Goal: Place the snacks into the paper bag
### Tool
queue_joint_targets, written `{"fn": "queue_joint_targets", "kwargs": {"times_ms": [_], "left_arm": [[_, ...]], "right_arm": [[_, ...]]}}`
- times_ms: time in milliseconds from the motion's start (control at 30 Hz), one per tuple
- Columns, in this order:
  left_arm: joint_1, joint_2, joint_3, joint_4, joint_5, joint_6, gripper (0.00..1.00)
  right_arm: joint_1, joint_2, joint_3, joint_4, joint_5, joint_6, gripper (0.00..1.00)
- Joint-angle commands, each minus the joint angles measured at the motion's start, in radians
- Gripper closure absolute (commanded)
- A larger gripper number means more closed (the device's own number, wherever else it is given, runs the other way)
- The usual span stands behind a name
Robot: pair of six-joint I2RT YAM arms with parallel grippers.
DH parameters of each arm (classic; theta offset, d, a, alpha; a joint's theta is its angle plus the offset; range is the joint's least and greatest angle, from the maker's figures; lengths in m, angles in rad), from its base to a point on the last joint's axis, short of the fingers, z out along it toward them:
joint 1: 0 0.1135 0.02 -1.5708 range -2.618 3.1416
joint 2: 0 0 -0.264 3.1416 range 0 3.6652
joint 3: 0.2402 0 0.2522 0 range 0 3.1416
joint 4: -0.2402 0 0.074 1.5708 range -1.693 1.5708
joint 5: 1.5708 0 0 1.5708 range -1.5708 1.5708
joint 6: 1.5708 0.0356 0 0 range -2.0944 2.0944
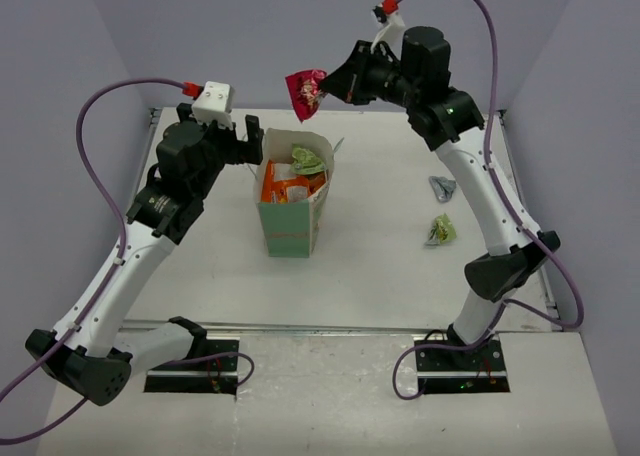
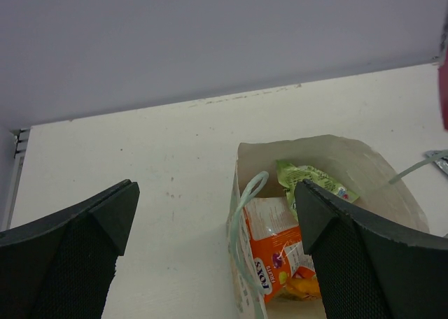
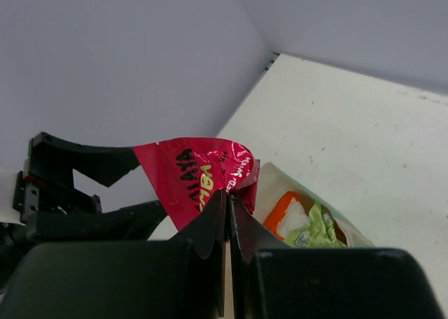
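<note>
A mint-green paper bag (image 1: 288,228) stands upright mid-table, holding an orange-white pouch (image 1: 290,189) and a green packet (image 1: 307,160). My right gripper (image 1: 330,83) hangs above and just behind the bag's mouth, shut on a red-pink packet (image 1: 306,92). In the right wrist view the red-pink packet (image 3: 192,175) is pinched at its edge, with the paper bag (image 3: 280,186) below. My left gripper (image 1: 254,141) stands open at the bag's left rim. The left wrist view looks into the paper bag (image 2: 241,228) at the orange-white pouch (image 2: 276,252). A grey packet (image 1: 441,187) and a green packet (image 1: 440,230) lie on the table at right.
The table (image 1: 380,276) is white with purple walls behind and at both sides. A thin handle (image 2: 246,207) of the bag curls over its left rim. Both arm bases sit on a plate at the near edge.
</note>
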Motion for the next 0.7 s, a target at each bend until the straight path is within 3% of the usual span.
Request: {"fn": "queue_joint_targets", "kwargs": {"times_ms": [0,100,133,233,333,433,500,667], "left_arm": [[-0.004,-0.014,0.037,0.038,-0.019,0.032,0.00],[-0.004,-0.019,0.034,0.038,-0.033,0.030,0.00],[-0.004,-0.020,0.034,0.039,-0.035,0.030,0.00],[-0.004,-0.022,0.031,0.039,-0.038,0.030,0.00],[-0.006,-0.025,0.031,0.038,-0.033,0.026,0.00],[-0.006,-0.030,0.031,0.032,-0.030,0.023,0.00],[-0.006,-0.036,0.031,0.029,-0.032,0.023,0.00],[-0.008,-0.049,0.032,0.024,-0.035,0.030,0.00]], "right_arm": [[0.053,0.012,0.023,-0.056,-0.060,-0.030,0.99],[0.069,0.006,-0.011,-0.065,-0.078,-0.035,0.65],[0.069,0.003,-0.014,-0.068,-0.082,-0.039,0.46],[0.069,-0.017,-0.010,-0.068,-0.036,-0.085,0.31],[0.067,-0.046,0.005,-0.056,0.026,-0.127,0.23],[0.044,-0.077,-0.008,-0.056,0.194,-0.148,0.16],[-0.018,-0.099,-0.072,-0.081,0.322,-0.079,0.11],[-0.224,-0.129,-0.241,-0.223,0.273,0.152,0.01]]}}
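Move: The right hand holds the red snack high up; the paper bag's middle lies about 5 cm to its left, 4 cm nearer the base and some 32 cm below. The grey packet lies on the table about 25 cm right and 5 cm farther out, the green packet 25 cm right and 4 cm back, both 45 cm down. From the left hand the bag is about 9 cm right, level ahead, 23 cm below. Right hand swings left and down about 5 cm, opening wide to release the red snack, then whips right 12 cm. ##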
